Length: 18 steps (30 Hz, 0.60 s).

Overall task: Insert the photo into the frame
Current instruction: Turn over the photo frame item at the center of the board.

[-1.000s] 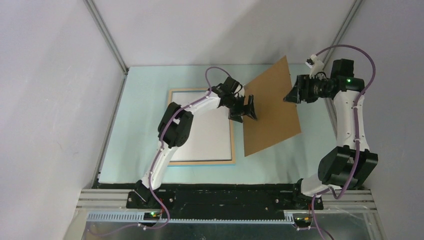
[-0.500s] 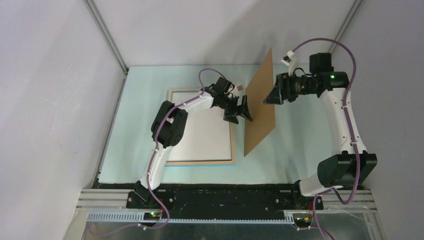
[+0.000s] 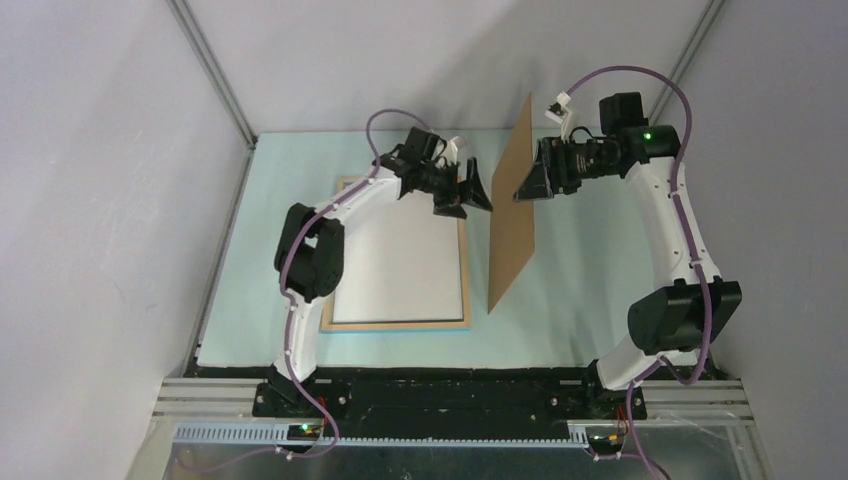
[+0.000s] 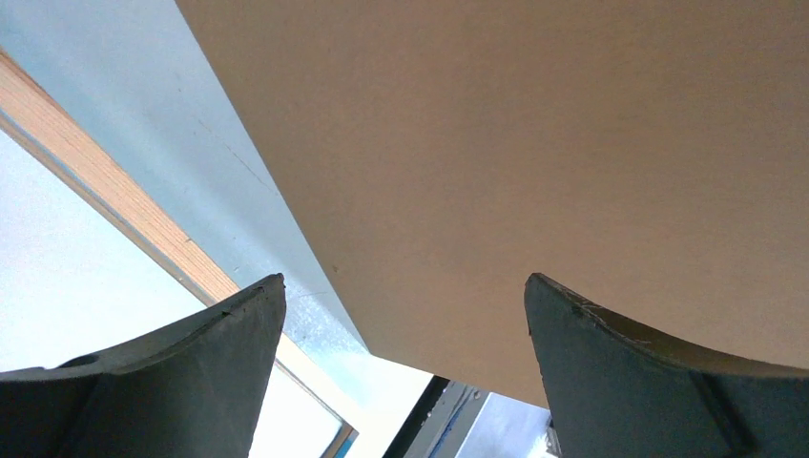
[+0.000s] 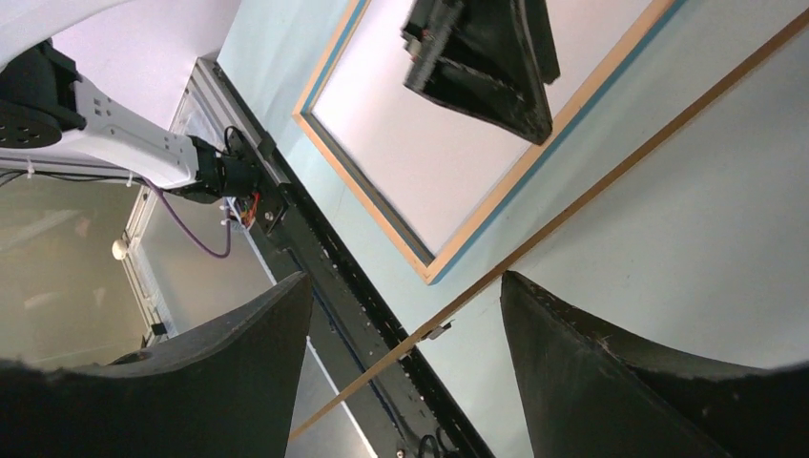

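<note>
The frame [image 3: 400,325] lies flat at the left-centre of the mat, pale wood face up with a blue outer edge; its wooden rim [image 4: 114,205] [image 5: 365,197] also shows in both wrist views. A white sheet [image 3: 400,265] fills its opening and looks like the photo lying print side down; no printed side shows. My left gripper [image 3: 476,192] [image 4: 403,279] is open above the frame's far right corner, facing the brown backing board [image 3: 512,215] [image 4: 525,143] without touching it. My right gripper [image 3: 527,185] [image 5: 405,277] is open, the board's thin edge [image 5: 572,204] passing between its fingers.
The brown board stands nearly on edge right of the frame, its low corner on the pale mat [image 3: 600,300]. Grey walls close in the back and both sides. A black rail [image 3: 450,390] with the arm bases runs along the near edge.
The board has swung from a leaning slant to almost upright. My right gripper moved left with it while its jaws widened. My left gripper drew back and left, away from the board.
</note>
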Available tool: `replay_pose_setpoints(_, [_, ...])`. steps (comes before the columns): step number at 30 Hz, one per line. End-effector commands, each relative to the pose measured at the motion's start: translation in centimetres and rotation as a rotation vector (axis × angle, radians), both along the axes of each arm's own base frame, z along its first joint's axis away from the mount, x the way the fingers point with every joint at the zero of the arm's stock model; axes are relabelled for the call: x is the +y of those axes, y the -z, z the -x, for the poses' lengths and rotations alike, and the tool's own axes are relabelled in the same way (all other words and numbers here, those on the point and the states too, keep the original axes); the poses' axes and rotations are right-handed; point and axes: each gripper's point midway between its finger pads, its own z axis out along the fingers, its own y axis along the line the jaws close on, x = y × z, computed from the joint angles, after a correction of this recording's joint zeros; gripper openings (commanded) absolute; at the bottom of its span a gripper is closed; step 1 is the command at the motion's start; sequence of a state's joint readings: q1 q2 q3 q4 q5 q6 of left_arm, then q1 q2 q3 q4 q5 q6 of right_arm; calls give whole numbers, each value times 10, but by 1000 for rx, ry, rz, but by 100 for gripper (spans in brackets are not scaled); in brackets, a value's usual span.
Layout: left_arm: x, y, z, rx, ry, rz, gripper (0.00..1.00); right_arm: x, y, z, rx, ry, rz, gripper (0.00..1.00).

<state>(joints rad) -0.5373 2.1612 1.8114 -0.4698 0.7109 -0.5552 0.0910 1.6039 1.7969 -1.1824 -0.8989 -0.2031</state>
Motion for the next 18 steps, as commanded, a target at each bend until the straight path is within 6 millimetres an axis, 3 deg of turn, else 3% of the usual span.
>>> replay_pose_setpoints(1, [5,-81,-16,-145,-49,101,100,8,-20,-3,-27,-15,-38,77])
replay_pose_setpoints(7, [3,-132,-26,-222,-82,165,100,14,-23,-9,-22,-30,-60,79])
replay_pose_setpoints(13, [-1,-174,-46,-284,-149,220,100,25,-19,-12,-7,-54,-58,79])
replay_pose_setpoints(18, [-5,-206,-49,-314,-165,283,100,34,-13,-13,4,-76,-47,79])
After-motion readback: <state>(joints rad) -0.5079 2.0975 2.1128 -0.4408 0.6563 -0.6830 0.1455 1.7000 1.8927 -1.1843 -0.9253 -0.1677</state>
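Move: The brown board already stands nearly upright on its left long edge, leaning slightly right. From the left hand its middle is about 7 cm to the right, level with it in reach and height; the right gripper is some 9 cm to the right of that hand, 5 cm back and 15 cm higher. The photo frame lies about 18 cm to its left, 3 cm back, 13 cm below. From the right hand, at the top edge, the board's middle is some 14 cm down, 4 cm ahead and 3 cm left; the frame is 26 cm left, 3 cm ahead, 29 cm down. The left hand, fingers wide open and holding nothing, climbs about 15 cm on the board's left side up to the height of its top edge, easing some 5 cm forward as well, while its wrist tilts by roughly 20 degrees so that the right-pointing fingers come up closer to level. Meanwhile the right hand keeps its open fingers astride the top edge and, after lifting a touch and settling back, edges a couple of centimetres left and about one forward, its finger on the board's right face nudging the top over towards the left hand. ##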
